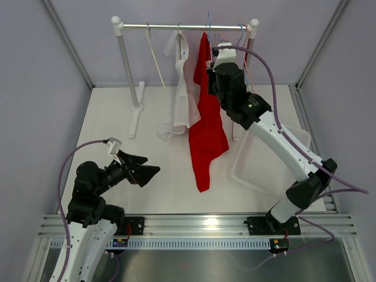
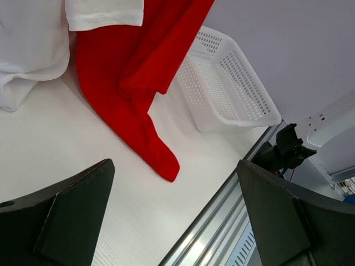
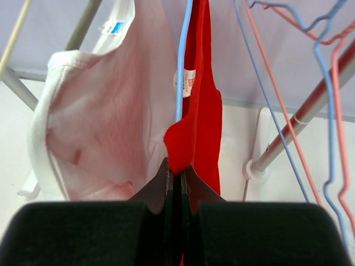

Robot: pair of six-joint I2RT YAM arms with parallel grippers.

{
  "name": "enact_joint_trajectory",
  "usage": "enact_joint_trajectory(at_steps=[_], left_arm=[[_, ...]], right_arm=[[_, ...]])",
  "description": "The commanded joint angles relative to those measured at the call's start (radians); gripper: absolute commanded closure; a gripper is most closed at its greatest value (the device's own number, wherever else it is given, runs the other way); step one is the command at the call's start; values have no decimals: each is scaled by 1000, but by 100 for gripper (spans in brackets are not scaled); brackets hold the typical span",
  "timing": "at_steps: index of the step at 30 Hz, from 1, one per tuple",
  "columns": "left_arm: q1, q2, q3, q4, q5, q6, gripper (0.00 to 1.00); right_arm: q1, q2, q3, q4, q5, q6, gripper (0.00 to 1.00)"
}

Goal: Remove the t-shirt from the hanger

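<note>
A red t-shirt (image 1: pixel 207 126) hangs from a blue hanger (image 3: pixel 183 66) on the metal rail (image 1: pixel 188 26), its lower end trailing on the table. My right gripper (image 3: pixel 178 170) is up at the shirt's shoulder, shut on a fold of the red fabric (image 3: pixel 195 127) just below the hanger wire. In the top view the right gripper (image 1: pixel 212 82) sits against the shirt's right edge. My left gripper (image 1: pixel 150 170) is open and empty, well above the table, left of the shirt's tail (image 2: pixel 158 155).
A white t-shirt (image 1: pixel 183 94) hangs left of the red one. Bare blue and pink hangers (image 3: pixel 327 83) hang to the right. A white basket (image 1: pixel 264 167) lies at the right. The rack's post (image 1: pixel 128 70) and foot stand at the back left.
</note>
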Motion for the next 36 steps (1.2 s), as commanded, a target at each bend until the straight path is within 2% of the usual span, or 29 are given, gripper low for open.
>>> enact_joint_trajectory(at_steps=[1,4,9,13,14,17,18,19,21,22,24,28,36], left_arm=[[5,38,65,31,12,-41,1],[5,95,169,54,44,-84,1],[-1,195,332,106,44,-194,1],[-58,276,370,114,-89,-283,1],[-87,291,375,123,-121,-294,3],[-283,368,400,161,-296,-302,5],[-414,394,412,170,-353,-282,6],[-479,454,447,175,-472,-265,6],[-643,526,488,184,-581,-216,6],[-677,598,525,195,-641,-207,6],[-726,663,547,258,-663,-205,7],[-756,787,576,392,-749,-217,11],[-779,980,639,488,-792,-224,24]], right_arm=[[10,-96,-54,150,14,-5,100],[10,-161,-183,166,-2,33,100],[13,-357,-418,199,-102,138,100],[59,-576,-692,233,-154,219,100],[89,-616,-738,239,-165,233,100],[157,-765,-886,239,-176,293,100],[172,-799,-916,238,-177,306,100],[187,-860,-967,229,-167,334,100],[236,-908,-1002,213,-160,365,100],[252,-943,-1021,195,-151,371,100],[292,-966,-1038,183,-136,382,100],[344,-1005,-1050,158,-111,397,100],[389,-1063,-1065,153,-87,409,100]])
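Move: The t-shirt's pinched shoulder, already held with the blue hanger in my right fingers, is about 25 cm ahead of my open left hand, 20 cm to its right and 15 cm higher. I take it from my right hand to the open middle of the table, about 25 cm back, 3 cm right and 10 cm lower. From my right hand, the white shirt is 10 cm left, 4 cm ahead; the empty hangers 10 cm right, 5 cm ahead. Keeping shirt and hanger pinched, I draw my right hand back about 25 cm and down some 10 cm, away from the rod, rolling its left side up and turning counter-clockwise. My left hand first rises 13 cm, then sweeps about 20 cm right, easing forward and lower until its fingers, just starting to close, straddle the shirt beside the hanger's neck. ##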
